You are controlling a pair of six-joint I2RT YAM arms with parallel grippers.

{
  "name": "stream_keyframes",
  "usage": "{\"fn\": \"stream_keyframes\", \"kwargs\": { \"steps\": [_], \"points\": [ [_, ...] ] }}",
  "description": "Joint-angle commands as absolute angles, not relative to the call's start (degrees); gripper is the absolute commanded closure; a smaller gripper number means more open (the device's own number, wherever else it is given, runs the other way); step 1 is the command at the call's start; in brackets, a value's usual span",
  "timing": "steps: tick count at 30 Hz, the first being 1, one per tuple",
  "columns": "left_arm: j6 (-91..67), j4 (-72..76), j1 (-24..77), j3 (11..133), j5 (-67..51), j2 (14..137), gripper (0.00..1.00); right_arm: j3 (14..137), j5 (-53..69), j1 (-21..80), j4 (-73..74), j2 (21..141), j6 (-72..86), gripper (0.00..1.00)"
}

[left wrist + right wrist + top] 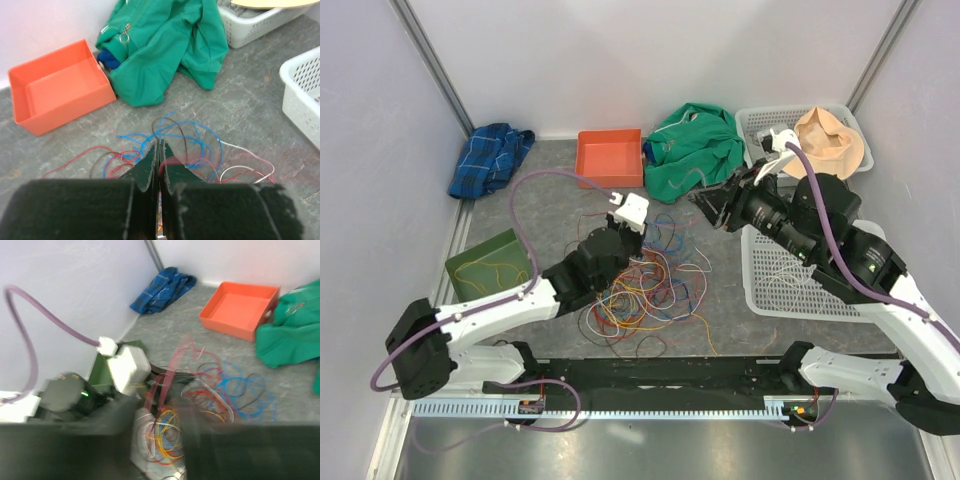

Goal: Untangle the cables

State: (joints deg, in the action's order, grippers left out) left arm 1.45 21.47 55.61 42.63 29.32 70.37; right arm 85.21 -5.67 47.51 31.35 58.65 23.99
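Note:
The cables [655, 285] lie as a loose tangle of red, blue, yellow, orange and white loops on the grey table between the arms, also seen as cables [192, 137] and cables [225, 385]. My left gripper [642, 243] hangs above the back middle of the tangle. Its jaws [160, 146] are pressed together, and a red cable comes out of the slit and arcs over the right finger. My right gripper [706, 208] hangs above the table near the tangle's far right side. In its blurred wrist view the right gripper [160, 412] shows a gap with nothing between the fingers.
An orange tray [610, 157], a green garment [695, 145] and a blue plaid cloth [490, 158] lie at the back. A green box [488, 265] stands at the left. A white basket [790, 285] stands at the right, another [757, 122] behind it holds a tan hat [830, 140].

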Motion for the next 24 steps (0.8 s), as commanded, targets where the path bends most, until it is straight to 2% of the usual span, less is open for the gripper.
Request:
{"fn": "stream_keyframes", "kwargs": {
  "steps": [1,2,3,5,14,19,24],
  "points": [
    [-4.91,5.76,55.55,57.18,30.58,63.81,0.98,84.38,-10.71,47.64,30.59,54.33,22.68,0.28],
    [-6.23,0.41,55.55,65.57,31.02,63.72,0.98,82.98,-13.07,47.64,30.41,53.62,22.41,0.17],
    [-8.24,-8.61,55.63,69.66,30.59,64.24,0.98,82.10,-14.14,47.64,29.71,52.83,22.24,0.03],
    [-9.58,-15.00,55.55,79.92,28.75,65.04,0.98,79.21,-16.16,47.64,29.01,50.55,22.06,0.02],
    [-11.87,-26.37,55.63,104.91,23.29,71.36,0.98,68.13,-21.62,47.55,25.68,44.21,22.32,0.02],
    [-10.64,-26.46,55.55,114.86,21.27,75.05,0.98,59.61,-14.96,47.64,19.44,42.71,21.97,0.02],
    [-9.85,-26.37,55.55,124.61,18.82,78.83,0.98,56.95,-9.76,47.72,13.81,44.21,22.32,0.02]
  ]
}}
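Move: The tangled cable pile, its middle some 8 cm back from the left hand and about 20 cm below, has the blue coil on its far side, roughly 4 cm ahead of that hand and 6 cm to its right. The orange box lies about 25 cm ahead of the left hand and 8 cm left, the green jacket 27 cm ahead and 16 cm right. From the right hand the pile is around 12 cm left, level fore and aft, some 40 cm down. The pink-red cable, already pinched in the left fingers, is swept fast up out of the pile by about 36 cm, the left hand easing back some 5 cm and rolling about 30 degrees, left side sinking. The right hand, just starting to let go, opens wide, backs off right about 6 cm with a slight clockwise turn, then sinks roughly 10 cm above the pile and comes a little left again. ##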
